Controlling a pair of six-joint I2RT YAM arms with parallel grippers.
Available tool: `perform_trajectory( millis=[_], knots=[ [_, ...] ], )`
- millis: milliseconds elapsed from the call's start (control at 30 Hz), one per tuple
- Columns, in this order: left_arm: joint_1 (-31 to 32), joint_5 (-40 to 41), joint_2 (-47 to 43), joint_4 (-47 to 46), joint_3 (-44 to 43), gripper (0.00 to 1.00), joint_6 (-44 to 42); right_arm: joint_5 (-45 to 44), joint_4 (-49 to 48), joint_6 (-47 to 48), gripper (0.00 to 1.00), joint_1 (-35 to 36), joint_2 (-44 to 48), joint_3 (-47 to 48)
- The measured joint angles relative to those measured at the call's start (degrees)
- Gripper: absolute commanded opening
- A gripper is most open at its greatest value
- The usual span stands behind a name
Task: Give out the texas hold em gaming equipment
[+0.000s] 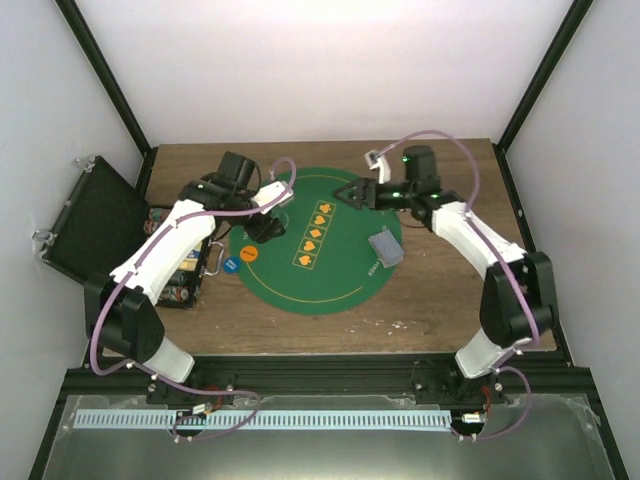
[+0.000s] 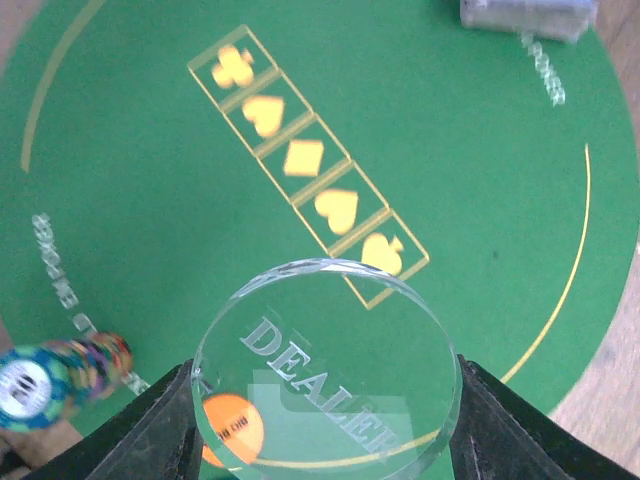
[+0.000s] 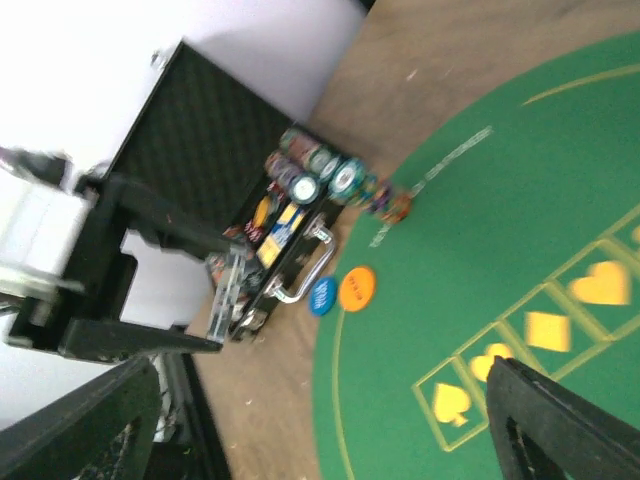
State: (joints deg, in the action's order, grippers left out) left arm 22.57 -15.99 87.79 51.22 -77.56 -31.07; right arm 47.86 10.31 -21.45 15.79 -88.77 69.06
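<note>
My left gripper (image 2: 325, 400) is shut on a clear round disc (image 2: 330, 350) engraved DEALER, gripped by its rim and held above the left part of the green mat (image 1: 330, 290). Seen from above, that gripper (image 1: 265, 228) hangs near the mat's left edge. An orange disc (image 1: 247, 254) lies on the mat's left rim, and a blue disc (image 1: 230, 265) lies just outside it on the wood. A grey-blue-backed deck of cards (image 1: 385, 248) rests on the mat's right side. My right gripper (image 1: 352, 192) hovers open over the mat's far side, with nothing between its fingers (image 3: 570, 420).
An open black case stands at the left, its lid (image 1: 90, 225) raised and its tray (image 1: 185, 275) holding rows of colourful chips (image 3: 325, 170). A row of orange suit marks (image 1: 313, 232) runs across the mat's middle. Bare wooden table (image 1: 450, 300) surrounds the mat.
</note>
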Motion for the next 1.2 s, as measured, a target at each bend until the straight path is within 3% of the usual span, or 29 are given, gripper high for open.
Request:
perform_trajectory(
  millis=[233,733,800,967,1033,1200],
  knots=[
    [0.8,-0.6,2.7,0.2,-5.6,0.15,1.3,8.1,-5.2,-8.2,0.74,7.1,-14.0,8.5],
    [1.0,0.2,6.3,0.0,-9.8,0.12,4.7,12.6,-11.3,-16.1,0.50,12.7,-23.8,15.0],
    [1.0,0.8,6.7,-0.3,-10.0,0.12,5.0,12.6,-11.2,-16.4,0.44,13.1,-24.3,15.5],
    [1.0,3.1,8.2,-1.6,-10.2,0.10,5.4,12.1,-10.8,-16.9,0.11,13.4,-24.8,16.3],
    [1.1,4.0,8.3,-1.9,-10.4,0.09,5.4,11.8,-10.4,-16.8,0.02,13.2,-25.5,16.5],
    [1.5,6.6,8.9,-2.3,-10.5,0.11,5.7,11.4,-8.0,-17.1,0.01,13.2,-26.8,18.8]
  ],
)
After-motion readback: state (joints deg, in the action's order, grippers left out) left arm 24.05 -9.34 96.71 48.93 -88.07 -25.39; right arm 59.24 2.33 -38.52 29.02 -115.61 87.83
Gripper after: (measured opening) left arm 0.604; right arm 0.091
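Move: The left hand already holds the clear dealer button between its fingers, about 17 cm above the mat; the open right gripper it goes to meet is some 19 cm to its right, 8 cm ahead and 7 cm higher. From the left hand, the orange big blind button lies 7 cm left and 3 cm back, the chip stack 8 cm left and 6 cm ahead. From the right hand, the dealer button is 19 cm left, 8 cm back and 7 cm below, and the card deck about 16 cm right, 8 cm back, down on the mat. The right hand sweeps about 14 cm left and sinks some 5 cm towards the dealer button, swinging counter-clockwise and tipping down (roughly 25 degrees in all), while its fingers close from nearly wide open to almost shut and pinch the button's near rim. Meanwhile the left hand keeps its grip on the button and carries it about 5 cm forward and slightly right to the right fingers, holding its height after a small early rise. ##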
